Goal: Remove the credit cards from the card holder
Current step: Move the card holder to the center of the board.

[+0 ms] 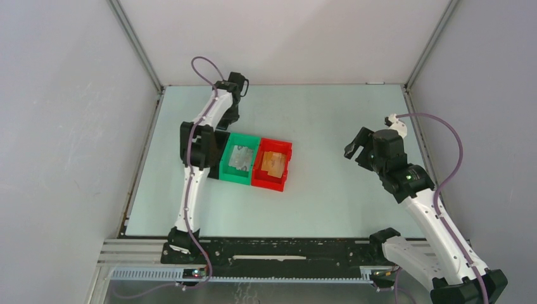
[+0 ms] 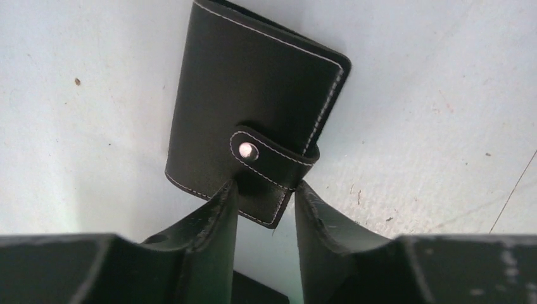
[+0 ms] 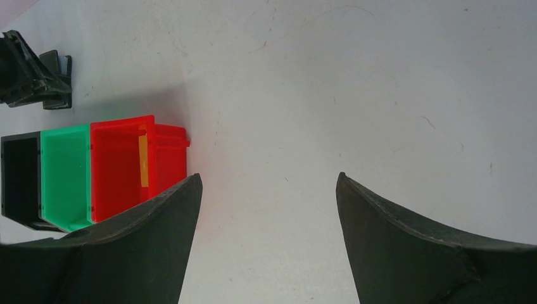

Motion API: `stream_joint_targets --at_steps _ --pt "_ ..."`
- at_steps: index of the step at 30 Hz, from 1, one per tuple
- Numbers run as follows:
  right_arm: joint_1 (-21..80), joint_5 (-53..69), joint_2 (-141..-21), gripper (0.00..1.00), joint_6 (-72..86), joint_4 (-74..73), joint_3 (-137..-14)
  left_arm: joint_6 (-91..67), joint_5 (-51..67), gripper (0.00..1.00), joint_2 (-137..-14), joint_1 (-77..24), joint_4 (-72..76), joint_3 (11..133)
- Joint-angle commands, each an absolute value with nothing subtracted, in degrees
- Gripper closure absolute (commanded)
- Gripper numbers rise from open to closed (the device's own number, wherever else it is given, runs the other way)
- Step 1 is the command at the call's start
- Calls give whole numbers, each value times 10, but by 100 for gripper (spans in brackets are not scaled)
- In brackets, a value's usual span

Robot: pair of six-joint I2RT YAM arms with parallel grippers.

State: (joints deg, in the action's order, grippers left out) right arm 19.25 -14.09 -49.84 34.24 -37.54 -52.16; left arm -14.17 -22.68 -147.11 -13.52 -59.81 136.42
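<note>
The card holder (image 2: 253, 95) is a small black wallet with white stitching, lying folded on the pale table, its strap snapped shut. My left gripper (image 2: 266, 187) has its two fingertips on either side of the wallet's near corner, by the strap end, closing on it. In the top view that gripper (image 1: 235, 82) is left of the table's centre, and the arm hides the wallet. No card shows at the wallet. Something pale and shiny lies in the green bin, something orange-tan in the red bin. My right gripper (image 3: 269, 183) hangs open and empty over bare table.
Three small bins stand side by side left of centre: black (image 3: 19, 177), green (image 1: 237, 176) and red (image 1: 269, 182). The left arm reaches over the black bin. White walls enclose the table on the left, back and right.
</note>
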Motion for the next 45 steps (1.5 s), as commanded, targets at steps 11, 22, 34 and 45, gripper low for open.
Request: stream_joint_targets --at_steps 11,22,34,45 --pt "200 -147 -501 15 360 -362 -541 -132 -158 100 -1371 -142 -526 1279" --pt "203 -151 -501 15 367 -361 -541 -145 -65 100 -1269 -207 -499 1254" --pt "203 -212 -450 15 385 -398 -528 -218 52 100 -1263 -362 -444 1259" --pt "177 -211 -405 15 406 -440 -508 -233 21 100 -1262 -466 -456 1216"
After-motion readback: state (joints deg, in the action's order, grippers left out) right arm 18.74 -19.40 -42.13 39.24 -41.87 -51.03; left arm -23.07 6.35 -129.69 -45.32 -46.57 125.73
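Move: The card holder's middle lies about 3 cm ahead of the left hand and 1 cm to its left, 1 cm below, its strapped edge already between the open fingers. From the left hand, the black bin is some 12 cm back and 7 cm left, the green bin 13 cm back and 5 cm right, the red bin 16 cm back and 17 cm right. From the right hand the holder lies roughly 28 cm ahead, 45 cm left and 20 cm below. Left fingers pinch the card holder's strap edge, lift, and carry it some 35 cm right, curving back. ##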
